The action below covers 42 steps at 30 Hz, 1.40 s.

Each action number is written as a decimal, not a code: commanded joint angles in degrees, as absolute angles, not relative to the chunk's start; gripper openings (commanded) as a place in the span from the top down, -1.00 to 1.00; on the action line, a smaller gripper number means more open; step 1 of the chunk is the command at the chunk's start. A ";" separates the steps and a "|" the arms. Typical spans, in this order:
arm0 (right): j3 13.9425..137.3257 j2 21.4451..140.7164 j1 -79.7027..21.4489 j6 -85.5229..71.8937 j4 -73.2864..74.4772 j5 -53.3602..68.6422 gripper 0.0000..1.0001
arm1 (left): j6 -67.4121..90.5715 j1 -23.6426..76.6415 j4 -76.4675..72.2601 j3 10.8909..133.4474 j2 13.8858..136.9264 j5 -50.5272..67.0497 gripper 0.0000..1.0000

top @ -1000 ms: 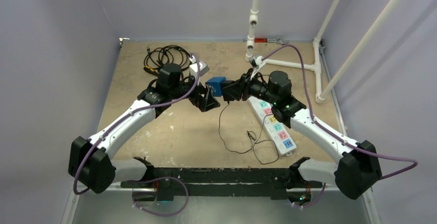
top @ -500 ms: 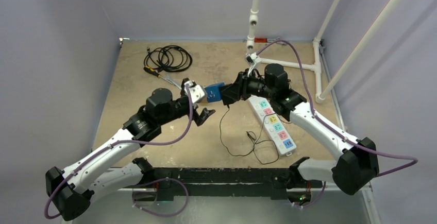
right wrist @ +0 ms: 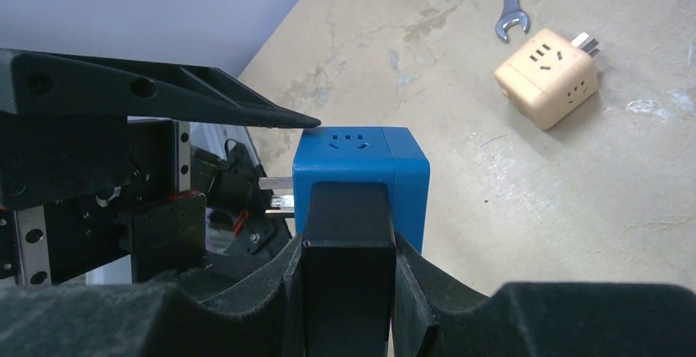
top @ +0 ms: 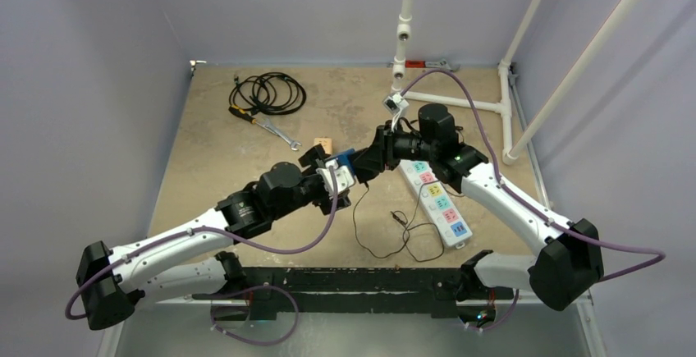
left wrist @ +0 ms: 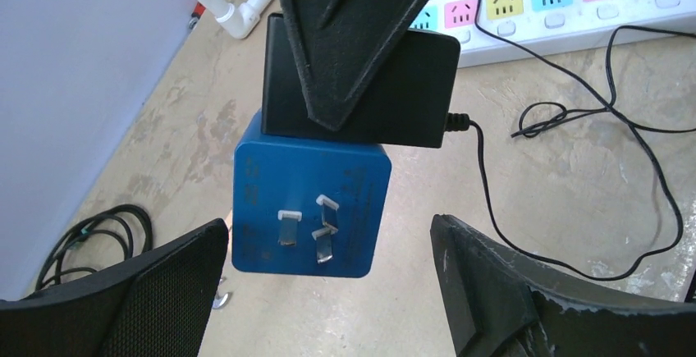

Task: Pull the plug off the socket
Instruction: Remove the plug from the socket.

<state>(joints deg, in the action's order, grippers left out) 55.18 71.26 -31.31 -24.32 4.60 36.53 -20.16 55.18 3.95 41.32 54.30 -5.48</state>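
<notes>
A black plug (left wrist: 394,86) with a thin black cord (left wrist: 484,185) sits in a blue cube socket (left wrist: 310,209), held above the table. My right gripper (right wrist: 345,250) is shut on the black plug (right wrist: 345,234), and the blue socket (right wrist: 361,156) sticks out past its fingers. My left gripper (left wrist: 328,234) is open and faces the socket's pronged side, one finger on each side. Its left finger is close to the cube's corner; the right finger stands well off. From above, the blue socket (top: 345,157) shows between the left gripper (top: 332,172) and the right gripper (top: 373,156).
A beige cube socket (top: 324,142) and a wrench (top: 275,130) lie behind the grippers. A coiled black cable (top: 267,92) is at the back left. A white power strip (top: 435,197) lies to the right, white pipes (top: 501,102) behind it.
My left arm has turned its gripper beside the blue socket, jaws now facing the prongs and slightly narrower. The right gripper has kept its hold and shifted little.
</notes>
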 commanded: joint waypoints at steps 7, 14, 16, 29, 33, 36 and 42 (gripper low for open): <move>57.60 71.80 -31.35 -20.23 5.27 41.84 1.00 | -21.02 56.43 -1.00 41.18 57.50 -7.44 -0.92; 57.24 72.12 -32.64 -19.70 5.86 43.24 1.00 | -19.45 56.46 -0.09 42.48 60.16 -4.39 -0.52; 57.29 71.99 -32.97 -19.69 5.83 43.50 1.00 | -19.19 56.46 -0.09 42.64 61.01 -3.26 -0.37; 57.10 70.14 -33.71 -20.06 6.00 41.54 1.00 | -17.65 56.45 3.41 44.11 62.32 -3.99 0.78; 55.72 69.76 -33.60 -21.93 4.58 40.60 1.00 | -17.67 56.43 2.49 43.21 60.48 -3.54 1.00; 53.43 69.68 -33.49 -24.59 0.45 43.11 1.00 | -17.47 56.43 1.14 42.08 58.71 -3.69 1.00; 53.16 70.36 -33.23 -24.39 -0.11 44.71 1.00 | -16.90 56.43 0.90 41.75 58.10 -1.16 1.00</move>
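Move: The blue socket hangs in the right hand's grip via the black plug. From the open left fingers its middle is about 3 cm ahead, 3 cm to the right and 2 cm lower. The plug, on the socket's right side, is roughly 2 cm ahead and 7 cm right of the left hand, 1 cm lower; the beige socket on the table is some 11 cm ahead, 5 cm left and 15 cm below. From the right hand the blue socket is 4 cm left, 1 cm ahead and 1 cm lower. Bring the left gripper down about 4 cm and 2 cm to the right over the blue socket, closing to pinch its sides, while the right hand, keeping its hold on the black plug, draws the pair back and down some 2.5 cm each, turning slightly counter-clockwise. With both gripped, lift both hands together by 1 to 1.5 cm. ##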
